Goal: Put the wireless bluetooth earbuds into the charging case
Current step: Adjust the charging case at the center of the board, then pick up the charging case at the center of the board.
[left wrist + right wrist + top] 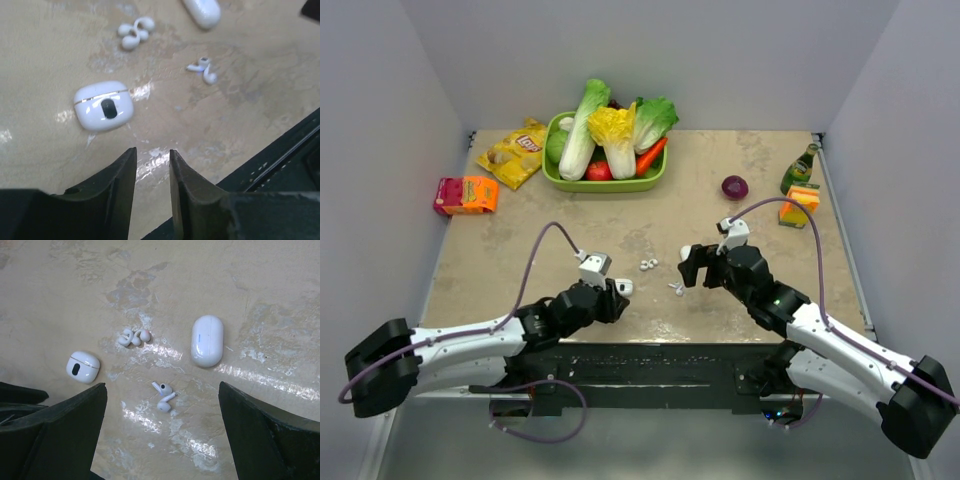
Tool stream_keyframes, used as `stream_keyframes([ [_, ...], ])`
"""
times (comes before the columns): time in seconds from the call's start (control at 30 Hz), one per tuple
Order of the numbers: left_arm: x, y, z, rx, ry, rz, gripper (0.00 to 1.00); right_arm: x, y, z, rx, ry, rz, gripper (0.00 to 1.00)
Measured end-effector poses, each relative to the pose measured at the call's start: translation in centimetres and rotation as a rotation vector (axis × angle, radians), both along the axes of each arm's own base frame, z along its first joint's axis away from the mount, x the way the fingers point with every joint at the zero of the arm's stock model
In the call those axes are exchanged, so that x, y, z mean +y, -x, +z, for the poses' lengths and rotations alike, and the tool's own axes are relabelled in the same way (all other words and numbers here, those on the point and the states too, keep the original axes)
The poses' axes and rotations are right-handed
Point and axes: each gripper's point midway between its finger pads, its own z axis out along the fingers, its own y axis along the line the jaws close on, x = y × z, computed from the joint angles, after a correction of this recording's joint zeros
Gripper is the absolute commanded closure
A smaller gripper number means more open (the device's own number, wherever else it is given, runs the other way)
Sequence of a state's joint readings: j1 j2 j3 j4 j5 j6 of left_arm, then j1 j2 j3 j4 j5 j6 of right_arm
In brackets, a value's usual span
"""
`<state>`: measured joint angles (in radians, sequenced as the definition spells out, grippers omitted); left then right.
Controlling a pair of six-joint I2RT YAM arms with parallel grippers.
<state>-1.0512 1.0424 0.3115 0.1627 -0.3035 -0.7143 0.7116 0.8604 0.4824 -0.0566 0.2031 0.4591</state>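
Observation:
Two white stemmed earbuds [164, 395] [202, 71] [677, 289] lie touching each other on the beige table. The charging case [103, 105] [82, 366] [623, 287], small and white with a dark oval and a lid seam, lies shut to their left. My left gripper [151, 152] [617, 290] sits just short of the case, its jaws a little apart with nothing between them. My right gripper [161, 385] [690, 268] hangs wide open above the earbuds, which show between its fingers.
A second, oblong white case [207, 340] [202, 11] and a pair of clip-shaped white buds [134, 337] [135, 32] [647, 265] lie nearby. Farther back are a green vegetable basket [605, 183], a chips bag [515, 152], a red onion [734, 187] and a bottle [798, 168].

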Motion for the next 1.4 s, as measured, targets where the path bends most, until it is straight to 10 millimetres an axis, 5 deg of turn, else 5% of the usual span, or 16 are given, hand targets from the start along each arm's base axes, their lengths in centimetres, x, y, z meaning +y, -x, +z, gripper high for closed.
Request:
stream_keyframes([
  [0.13, 0.6, -0.8, 3.0, -0.071, 0.068, 0.058, 0.43, 0.2, 0.1, 0.1, 0.003, -0.005, 0.011, 0.04],
  [0.27, 2.4, -1.5, 2.2, -0.072, 0.013, 0.144, 0.24, 0.2, 0.1, 0.1, 0.001, -0.006, 0.011, 0.04],
  [0.33, 3.1, -1.6, 1.5, -0.053, -0.026, 0.176, 0.24, 0.2, 0.1, 0.3, -0.001, -0.008, 0.011, 0.04],
  [0.37, 3.5, -1.6, 1.3, -0.04, -0.051, 0.192, 0.04, 0.2, 0.1, 0.4, -0.004, -0.01, 0.011, 0.04],
  [0.4, 3.7, -1.6, 1.1, -0.029, -0.072, 0.207, 0.0, 0.2, 0.1, 0.6, -0.008, -0.013, 0.011, 0.04],
  [0.7, 3.0, -2.4, 2.3, -0.034, -0.103, 0.208, 0.0, 0.2, 0.1, 1.6, -0.032, -0.026, 0.014, 0.04],
  [0.87, 0.9, -4.1, 2.4, 0.003, -0.205, 0.233, 0.0, 0.2, 0.1, 1.7, -0.031, -0.026, 0.015, 0.04],
  [1.4, 1.1, -4.4, -2.3, 0.114, -0.394, 0.302, 0.02, 0.4, 0.1, 1.8, -0.032, -0.032, 0.023, 0.04],
])
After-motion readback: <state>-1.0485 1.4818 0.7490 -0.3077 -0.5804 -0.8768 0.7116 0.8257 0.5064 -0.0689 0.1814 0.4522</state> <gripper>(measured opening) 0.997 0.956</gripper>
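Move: The charging case lies about 6 cm ahead of my left hand, perhaps 1 cm to its right and some 5 cm below it. The round earbuds sit about 6 cm beyond the case and 6 cm to its right. The stemmed earbuds are level with the case, about 13 cm to its right. From my right hand the charging case is some 16 cm to the left, about 1 cm back and 13 cm below. I finish opening my left fingers wide, lifting about 3 cm and swinging nearly 4 cm left before coming back right. I go some 4.5 cm forward overall, then sink about 5 cm from my highest point towards the charging case. My wrist rolls and turns counter-clockwise, nearly 30 degrees in all, bringing the fingers from forward-right to forward and steeply down, one on each side of the case in my view, with no grip yet. ##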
